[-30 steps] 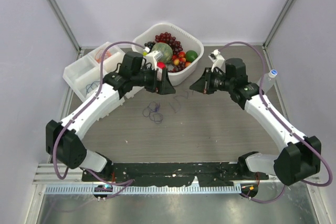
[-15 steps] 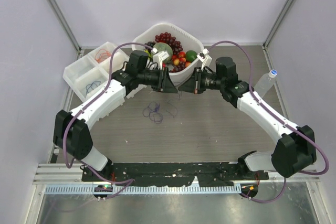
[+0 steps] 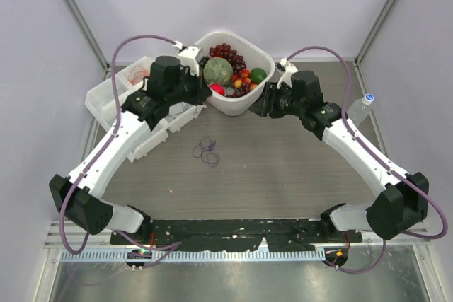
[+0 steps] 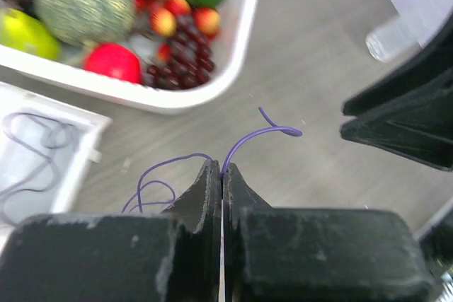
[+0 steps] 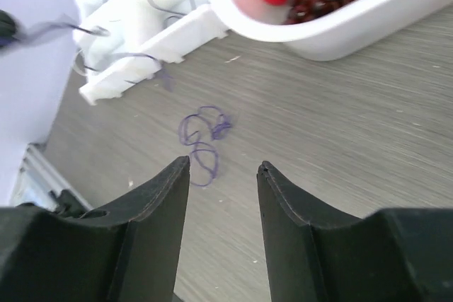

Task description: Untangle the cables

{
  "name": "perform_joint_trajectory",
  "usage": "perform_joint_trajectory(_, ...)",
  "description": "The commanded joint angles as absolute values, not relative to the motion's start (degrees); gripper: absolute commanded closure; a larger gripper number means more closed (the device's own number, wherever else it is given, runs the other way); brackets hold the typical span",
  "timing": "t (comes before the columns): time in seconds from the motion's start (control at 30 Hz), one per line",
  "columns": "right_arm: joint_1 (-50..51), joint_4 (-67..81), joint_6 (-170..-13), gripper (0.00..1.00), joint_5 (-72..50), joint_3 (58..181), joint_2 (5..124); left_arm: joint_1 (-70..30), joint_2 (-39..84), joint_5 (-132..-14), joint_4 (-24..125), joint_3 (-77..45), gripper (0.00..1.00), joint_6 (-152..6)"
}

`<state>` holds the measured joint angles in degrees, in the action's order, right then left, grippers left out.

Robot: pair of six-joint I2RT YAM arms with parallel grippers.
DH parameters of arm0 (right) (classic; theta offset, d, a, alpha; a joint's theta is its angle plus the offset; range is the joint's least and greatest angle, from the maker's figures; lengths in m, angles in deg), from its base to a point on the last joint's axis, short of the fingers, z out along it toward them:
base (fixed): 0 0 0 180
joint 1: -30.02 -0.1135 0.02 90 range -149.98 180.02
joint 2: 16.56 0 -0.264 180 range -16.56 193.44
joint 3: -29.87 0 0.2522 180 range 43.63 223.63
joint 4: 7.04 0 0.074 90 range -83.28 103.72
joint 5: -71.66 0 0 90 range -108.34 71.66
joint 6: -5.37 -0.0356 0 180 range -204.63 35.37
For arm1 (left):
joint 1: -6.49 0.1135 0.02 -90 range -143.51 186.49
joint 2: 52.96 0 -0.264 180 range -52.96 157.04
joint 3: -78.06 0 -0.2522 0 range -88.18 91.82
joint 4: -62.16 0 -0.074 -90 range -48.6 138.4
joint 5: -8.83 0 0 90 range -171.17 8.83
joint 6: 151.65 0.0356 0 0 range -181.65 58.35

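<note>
My left gripper (image 3: 207, 93) is shut on a thin purple cable (image 4: 262, 132), which arcs out from the fingertips above the table, next to the fruit basket. A small purple cable tangle (image 3: 207, 151) lies on the table in front of the basket; it also shows in the right wrist view (image 5: 202, 139). My right gripper (image 3: 256, 109) is open and empty; in its wrist view (image 5: 223, 167) the tangle lies just beyond the jaws. Its black fingers (image 4: 403, 118) show at the right of the left wrist view. More cables lie in the white divided tray (image 3: 113, 100).
A white basket (image 3: 263, 54) of fruit stands at the back centre. The divided tray sits to its left, beside the left gripper (image 4: 222, 169). A clear bottle (image 3: 359, 107) stands at the right. Frame posts and walls close the back and sides.
The two grippers, close together in front of the basket, have drawn apart. My left gripper has moved left toward the tray with a purple cable. One loose cable is gone from the table.
</note>
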<state>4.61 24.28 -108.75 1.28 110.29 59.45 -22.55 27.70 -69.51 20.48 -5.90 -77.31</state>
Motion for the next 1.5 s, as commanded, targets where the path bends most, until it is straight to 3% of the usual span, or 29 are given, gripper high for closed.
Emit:
perform_joint_trajectory(0.0, 4.89, 29.48, -105.11, 0.51, -8.84, 113.59, 57.44, -19.62, 26.84, -79.94, 21.68, -2.23, 1.00, -71.68)
perform_joint_trajectory(0.57, 7.35, 30.98, -102.64, 0.52, -10.25, 116.32, 61.84, -9.07, 40.99, -76.07, 26.43, 7.09, 1.00, -68.77)
perform_joint_trajectory(0.87, 7.96, 30.98, -103.26, 0.53, -8.23, 117.99, 64.83, -8.10, 41.00, -74.67, 23.79, 12.01, 1.00, -71.05)
perform_joint_trajectory(1.2, 8.14, 31.32, -103.52, 0.53, -6.47, 118.78, 66.41, -7.57, 40.46, -78.53, 26.25, 7.63, 1.00, -69.12)
perform_joint_trajectory(1.47, 8.14, 32.74, -106.59, 0.54, -5.77, 114.92, 62.37, -5.47, 47.76, -82.31, 25.03, 3.67, 1.00, -69.47)
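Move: The left gripper already holds a purple cable in shut fingers; the tray compartment with the purple cable lies about 12 cm ahead of it, 9 cm to its left and some 26 cm below. The orange cable's compartment is roughly 10 cm beyond that one and 12 cm farther left. The fruit basket sits about 21 cm ahead and 9 cm right of the left gripper. From the empty right gripper, the purple compartment is roughly 14 cm ahead, 30 cm left. Carry the held purple cable forward and left with the left gripper, about 14 cm out and 11 cm across, from near the basket's front rim to above the purple compartment. Keep the fingers shut, bob only a few centimetres in height, and swing the wrist some 20 degrees counter-clockwise. Meanwhile ease the right gripper, still partly open and empty, a few centimetres right, forward and down. ##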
